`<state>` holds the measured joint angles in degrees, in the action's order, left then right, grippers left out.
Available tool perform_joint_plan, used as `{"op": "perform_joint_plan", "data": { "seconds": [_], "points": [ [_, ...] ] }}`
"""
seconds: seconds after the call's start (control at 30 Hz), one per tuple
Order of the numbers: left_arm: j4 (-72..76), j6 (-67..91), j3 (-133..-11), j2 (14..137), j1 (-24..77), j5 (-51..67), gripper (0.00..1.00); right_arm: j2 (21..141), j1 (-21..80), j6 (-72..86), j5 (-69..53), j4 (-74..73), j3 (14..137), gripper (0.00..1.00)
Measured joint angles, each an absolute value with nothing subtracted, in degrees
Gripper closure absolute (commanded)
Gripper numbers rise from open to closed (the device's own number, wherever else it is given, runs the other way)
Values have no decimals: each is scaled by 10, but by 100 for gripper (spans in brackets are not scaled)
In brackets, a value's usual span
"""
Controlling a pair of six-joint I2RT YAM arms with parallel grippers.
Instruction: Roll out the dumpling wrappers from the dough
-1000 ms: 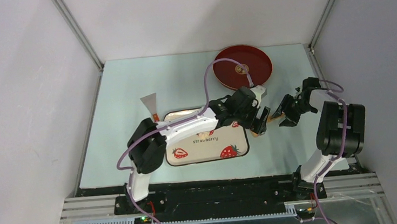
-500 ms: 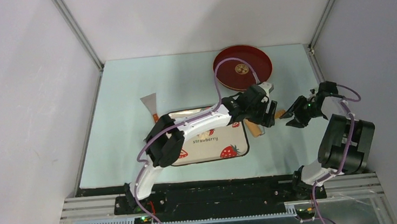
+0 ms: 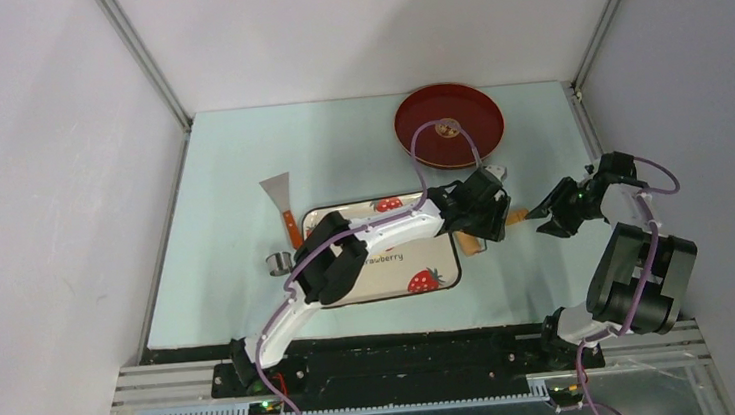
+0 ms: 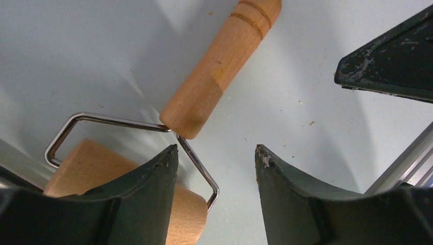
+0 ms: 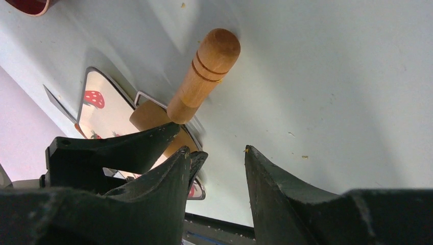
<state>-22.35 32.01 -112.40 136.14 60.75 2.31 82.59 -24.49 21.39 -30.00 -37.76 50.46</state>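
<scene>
The tan wooden roller (image 3: 471, 243) lies on the table just right of the strawberry plate (image 3: 420, 281), its handle (image 4: 219, 66) pointing toward my right gripper. My left gripper (image 4: 217, 153) hovers open over the roller's wire frame (image 4: 196, 163), which runs past its left fingertip; nothing is between the jaws. The drum (image 4: 97, 163) sits under that left finger. My right gripper (image 5: 217, 150) is open and empty, a short way off the handle's end (image 5: 212, 53). In the top view, the left gripper (image 3: 494, 225) and right gripper (image 3: 548, 214) face each other. The dough and the dumpling wrappers are hidden.
A red round tray (image 3: 449, 125) sits at the back. A metal scraper (image 3: 279, 193) lies left of the plate, and a small steel ring cutter (image 3: 276, 264) stands near the plate's left edge. My left arm covers much of the plate. The table's right edge lies close behind the right gripper.
My left arm stretched further right over the roller and its jaws narrowed. The right gripper pulled back to the right, away from the handle. The ring cutter came into sight.
</scene>
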Motion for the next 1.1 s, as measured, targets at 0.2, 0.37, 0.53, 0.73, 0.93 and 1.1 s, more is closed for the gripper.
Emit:
{"op": "perform_joint_plan", "data": {
  "seconds": [0.2,0.37,0.53,0.73,0.93,1.1],
  "points": [
    [-259,327,-1155,1376,609,1,45,826,-247,214,-298,-378,505,52],
    [-279,332,-1159,1377,613,-3,49,826,-250,214,-298,-378,505,52],
    [-311,333,-1166,1378,621,-14,44,825,-250,214,-298,-378,505,52],
    [-352,331,-1199,1391,637,-35,46,813,-250,214,-299,-379,505,52],
    [-374,332,-1201,1392,654,-57,56,809,-250,214,-303,-379,504,52],
    [-386,333,-1206,1399,657,-60,88,800,-250,214,-305,-380,494,52]
  ]
}}
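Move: Just below the left hand, some 3 cm down, 2 cm to its left and 1 cm back, lies the bent wire joining the wooden roller to its handle. From this hand the roller is about 6 cm left, level front to back. The handle's middle is 4 cm right and 2 cm ahead, and the strawberry tray's middle 24 cm left and 1 cm back. For the right hand, that wire is roughly 11 cm left, 2 cm back and 6 cm below. Drawing back some 4 cm towards the robot, after first easing slightly left, the left hand sinks about 2 cm and tips its fingers roughly 15 degrees steeper. Its fingers narrow, mostly at the end, around the wire beside the handle's root, one tip coming up against it. ##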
